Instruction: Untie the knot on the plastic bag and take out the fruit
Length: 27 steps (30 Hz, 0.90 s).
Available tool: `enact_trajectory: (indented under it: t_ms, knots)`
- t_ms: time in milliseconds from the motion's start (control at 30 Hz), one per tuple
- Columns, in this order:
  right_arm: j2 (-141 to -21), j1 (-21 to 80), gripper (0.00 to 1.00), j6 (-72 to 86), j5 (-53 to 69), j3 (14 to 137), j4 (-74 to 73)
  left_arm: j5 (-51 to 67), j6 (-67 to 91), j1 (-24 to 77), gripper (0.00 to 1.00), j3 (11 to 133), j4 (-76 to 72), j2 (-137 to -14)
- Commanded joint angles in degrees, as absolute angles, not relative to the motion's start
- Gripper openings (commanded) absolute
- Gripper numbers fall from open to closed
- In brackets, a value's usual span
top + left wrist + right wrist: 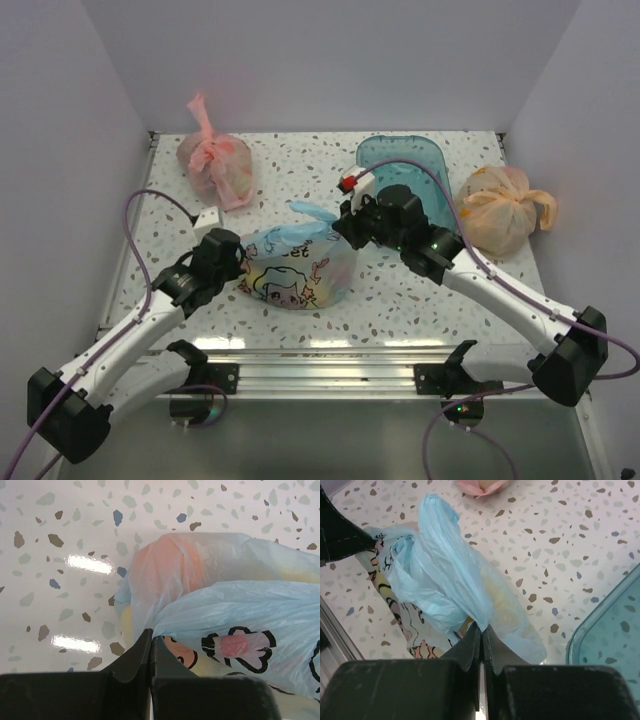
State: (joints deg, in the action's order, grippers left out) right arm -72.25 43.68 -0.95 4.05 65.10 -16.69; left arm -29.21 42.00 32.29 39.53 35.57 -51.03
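Note:
The light blue plastic bag (295, 268) with cartoon printing lies in the middle of the table, its knotted top (312, 214) sticking up at the back. My left gripper (238, 264) is at the bag's left side, jaws shut on a fold of the film (151, 636). At the bag's upper right, my right gripper (346, 226) is shut on the film just below the twisted blue knot (481, 628). The fruit shows only as blurred shapes through the plastic: an orange-pink one (170, 565) and a yellow one (502, 599).
A tied pink bag (215, 165) sits at the back left and a tied orange bag (500, 208) at the right. A teal tray (415, 165) stands behind the right gripper. A small white block is fixed on the left gripper.

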Motion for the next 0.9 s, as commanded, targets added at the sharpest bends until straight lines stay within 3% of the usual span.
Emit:
enact_trajectory:
  t_ms: [0, 67, 133, 200, 233, 333, 567, 867]
  knots:
    - [-67.3, 41.2, 0.00, 10.3, 1.6, 58.9, -2.8, -29.2, 38.2, 28.3, 0.00, 40.2, 37.0, -51.9]
    - [-66.7, 41.2, 0.00, 12.2, 3.6, 55.9, -0.8, -27.4, 36.9, 28.3, 0.00, 41.0, 36.0, -50.9]
    - [-66.8, 41.2, 0.00, 13.0, 4.7, 54.1, -0.3, -23.7, 35.1, 28.3, 0.12, 42.0, 34.5, -49.3]
    - [-67.4, 41.2, 0.00, 13.2, 6.0, 53.4, 0.7, -21.2, 33.1, 28.3, 0.50, 43.5, 32.8, -46.7]
    - [-67.4, 41.3, 0.00, 13.1, 6.3, 53.3, 0.5, -20.6, 31.3, 28.3, 0.76, 44.1, 31.7, -46.0]
    - [-66.9, 41.2, 0.00, 12.9, 7.2, 52.4, 0.5, -15.6, 26.6, 28.3, 0.95, 46.8, 29.2, -45.3]
    - [-67.0, 41.4, 0.00, 11.5, 9.2, 52.8, -1.5, -0.7, 11.1, 28.4, 1.00, 54.0, 27.6, -52.9]
    - [-66.6, 41.3, 0.00, 9.7, 10.3, 53.7, -3.5, 14.8, 3.3, 28.5, 0.97, 56.2, 23.1, -59.0]
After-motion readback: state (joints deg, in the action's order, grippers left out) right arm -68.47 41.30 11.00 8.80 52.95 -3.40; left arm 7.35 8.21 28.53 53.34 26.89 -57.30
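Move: The blue bag's gathered neck is some 19 cm to the left hand's right, 4 cm ahead and 9 cm above; it hangs from the right fingers, its middle about 4 cm left of them, level fore-and-aft and 2 cm below. From the left hand, the bagged fruit is roughly 12 cm right, 2 cm back and 5 cm below; the pink bag is about 22 cm ahead and 6 cm left. Left fingers open off the bag, rise, then swing right towards the neck, turning some 45 degrees clockwise; right keeps pinching. ##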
